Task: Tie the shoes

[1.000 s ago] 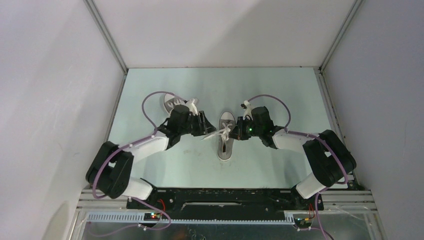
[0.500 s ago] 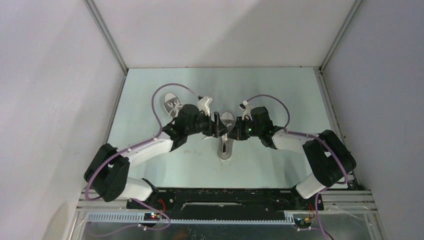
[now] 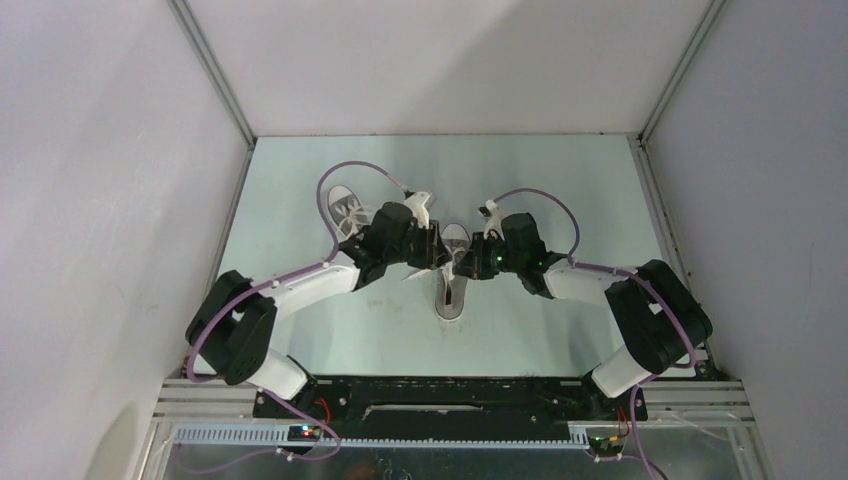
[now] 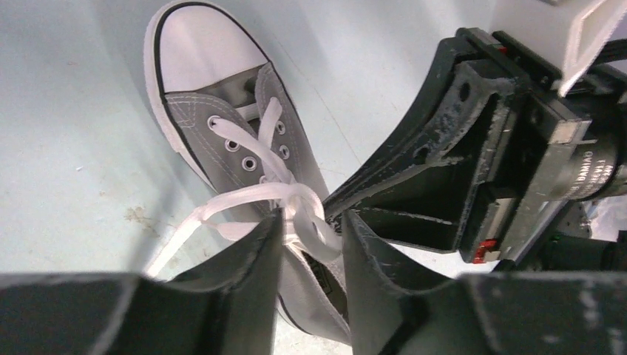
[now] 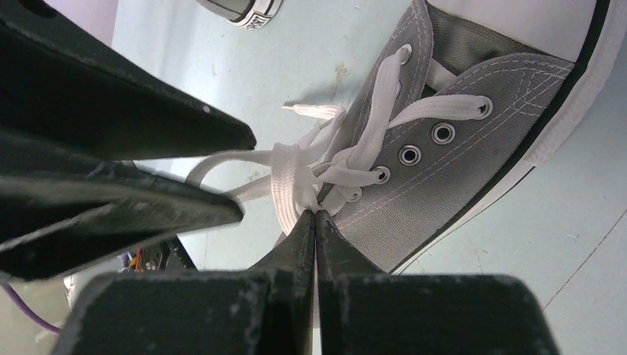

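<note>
Of the two shoes, one grey sneaker (image 3: 450, 296) lies mid-table, white toe cap pointing away from the arms. The other shoe (image 3: 343, 207) lies behind it to the left. My left gripper (image 4: 310, 222) hangs over the middle shoe's tongue, its jaws apart with a loop of white lace (image 4: 318, 231) between them. Facing it from the right, my right gripper (image 5: 316, 213) is shut on the lace (image 5: 294, 185) at the knot. The two grippers almost meet over the shoe's laces (image 3: 452, 262). The lace's left end (image 4: 185, 222) trails onto the table.
Pale green table (image 3: 560, 180) enclosed by white walls on the left, back and right. In the right wrist view the second shoe's sole (image 5: 240, 7) shows at the top edge. The left arm's purple cable (image 3: 345, 170) arches above that second shoe.
My left arm has swung right, from beside the shoe to over its laces. Its jaws widened, then narrowed around the lace loop. My right gripper has stayed shut on the lace.
</note>
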Robot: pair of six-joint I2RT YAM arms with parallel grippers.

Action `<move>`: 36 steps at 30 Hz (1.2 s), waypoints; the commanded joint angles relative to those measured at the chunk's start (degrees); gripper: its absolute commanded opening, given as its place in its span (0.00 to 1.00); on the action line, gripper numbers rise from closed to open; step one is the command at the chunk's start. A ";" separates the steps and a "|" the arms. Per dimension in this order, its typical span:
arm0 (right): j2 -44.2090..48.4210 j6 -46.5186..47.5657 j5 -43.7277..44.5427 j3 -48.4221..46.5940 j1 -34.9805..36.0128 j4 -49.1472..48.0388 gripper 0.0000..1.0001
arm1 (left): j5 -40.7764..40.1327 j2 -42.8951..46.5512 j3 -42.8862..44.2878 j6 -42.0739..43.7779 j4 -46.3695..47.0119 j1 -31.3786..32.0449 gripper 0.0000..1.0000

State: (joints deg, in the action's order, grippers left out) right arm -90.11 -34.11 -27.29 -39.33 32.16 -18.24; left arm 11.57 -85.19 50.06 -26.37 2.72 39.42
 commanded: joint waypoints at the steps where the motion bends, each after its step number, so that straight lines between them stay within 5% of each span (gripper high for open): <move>1: 1.17 -0.21 -0.51 -1.54 0.32 -2.42 0.00 | -1.91 -0.61 2.45 0.88 -1.35 0.20 0.31; 4: 1.46 -0.26 0.07 -1.54 0.34 -1.73 0.00 | -1.95 -0.16 2.25 0.40 -1.80 -0.09 0.02; 5: 1.65 -0.44 0.62 -1.54 0.35 -1.19 0.00 | -1.89 0.11 2.05 0.29 -1.96 -0.26 0.00; 36: 8.44 -20.95 27.27 17.40 4.91 -25.00 0.00 | 6.00 4.03 -8.58 -4.10 4.22 -4.16 0.00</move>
State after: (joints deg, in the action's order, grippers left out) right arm -83.22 -52.16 -5.34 -22.98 35.79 -38.06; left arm 16.21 -83.13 41.91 -29.67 4.93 35.57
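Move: Between the left hand's half-open fingers stands a white lace loop, its middle about 1 cm below the hand point. The knot lies roughly 1 cm back, 2 cm right and 2 cm below that hand, with the middle of the near shoe 1 cm back, 2 cm right and 7 cm below. A loose lace end trails about 6 cm left, 2 cm back and 4 cm below. From the right hand, already holding its own loop, the knot is level ahead, some 2 cm left and 1 cm below. Pinching the loop shut, the left hand sinks about 1 cm, then draws it left away from the knot by some 3 cm, going farther down and finally a little back. The right hand keeps its grip, waits, edges about 1 cm forward, then pulls its loop about 3 cm right while swinging some 25 degrees clockwise. ##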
